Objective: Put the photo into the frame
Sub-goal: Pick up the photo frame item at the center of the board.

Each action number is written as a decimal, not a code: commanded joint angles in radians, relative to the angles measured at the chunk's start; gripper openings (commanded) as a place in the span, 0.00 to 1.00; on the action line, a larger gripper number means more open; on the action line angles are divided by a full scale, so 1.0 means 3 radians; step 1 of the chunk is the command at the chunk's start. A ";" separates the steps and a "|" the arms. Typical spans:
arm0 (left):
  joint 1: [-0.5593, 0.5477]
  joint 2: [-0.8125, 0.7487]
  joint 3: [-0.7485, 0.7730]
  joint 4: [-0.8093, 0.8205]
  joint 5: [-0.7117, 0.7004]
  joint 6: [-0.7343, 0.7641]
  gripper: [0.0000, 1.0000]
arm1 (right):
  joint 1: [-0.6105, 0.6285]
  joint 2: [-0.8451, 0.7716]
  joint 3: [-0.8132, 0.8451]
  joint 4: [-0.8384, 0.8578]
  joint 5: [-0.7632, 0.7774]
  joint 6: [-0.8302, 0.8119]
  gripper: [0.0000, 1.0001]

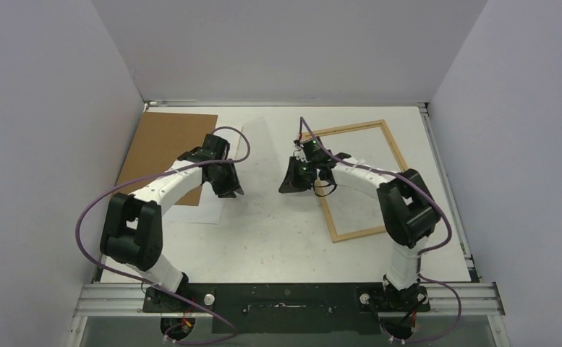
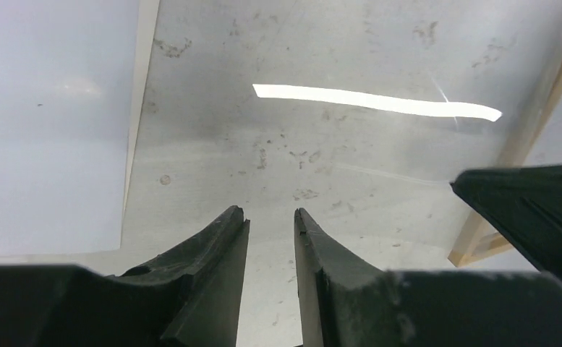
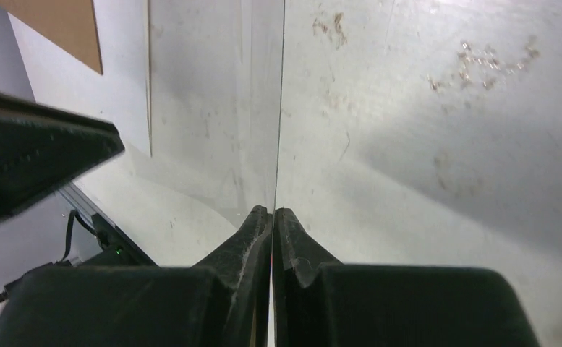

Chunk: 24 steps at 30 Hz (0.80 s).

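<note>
The photo (image 1: 204,210) lies white side up at the left, partly under a brown board and under my left arm; its white face (image 3: 111,94) also shows in the right wrist view. The light wooden frame (image 1: 357,235) lies flat at the right, and one strip of the frame (image 2: 531,123) shows in the left wrist view. My right gripper (image 1: 288,186) (image 3: 272,210) is shut on the edge of a thin clear glossy sheet (image 3: 278,108) that reaches toward the left arm. My left gripper (image 1: 231,191) (image 2: 269,211) faces it, jaws apart.
The brown hardboard panel (image 1: 165,144) lies at the back left against the wall. White walls close in three sides. A light glare (image 2: 379,101) sits on the clear sheet. The right gripper (image 2: 531,210) is close to the left one.
</note>
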 commanded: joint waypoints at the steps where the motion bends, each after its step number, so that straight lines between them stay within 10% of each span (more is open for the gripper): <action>1: 0.0119 -0.0300 0.0199 -0.0043 -0.0121 0.0106 0.30 | -0.0053 -0.0684 -0.0005 -0.0797 0.0367 -0.0290 0.00; 13: 0.0483 -0.0366 0.0471 0.0005 0.0164 0.0222 0.69 | -0.0440 -0.1289 0.0518 -0.1927 0.0862 -0.0509 0.00; 24: 0.0263 0.0415 0.0882 0.0075 0.0423 0.0331 0.74 | -0.1505 -0.1437 0.0597 -0.2086 0.0775 -0.1017 0.00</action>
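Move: The right hand, already pinching the clear sheet, has the wooden frame's middle about 23 cm to its right, 3 cm ahead and 7 cm below. From that hand the white sheet lies some 26 cm left and 5 cm ahead, the brown board about 35 cm left and 9 cm ahead, both 7 cm below. From the left hand the frame's middle is roughly 40 cm right, 4 cm ahead and 6 cm below. Right hand carries the pinched clear sheet about 10 cm up, 20 right over the frame; left advances, opening. ##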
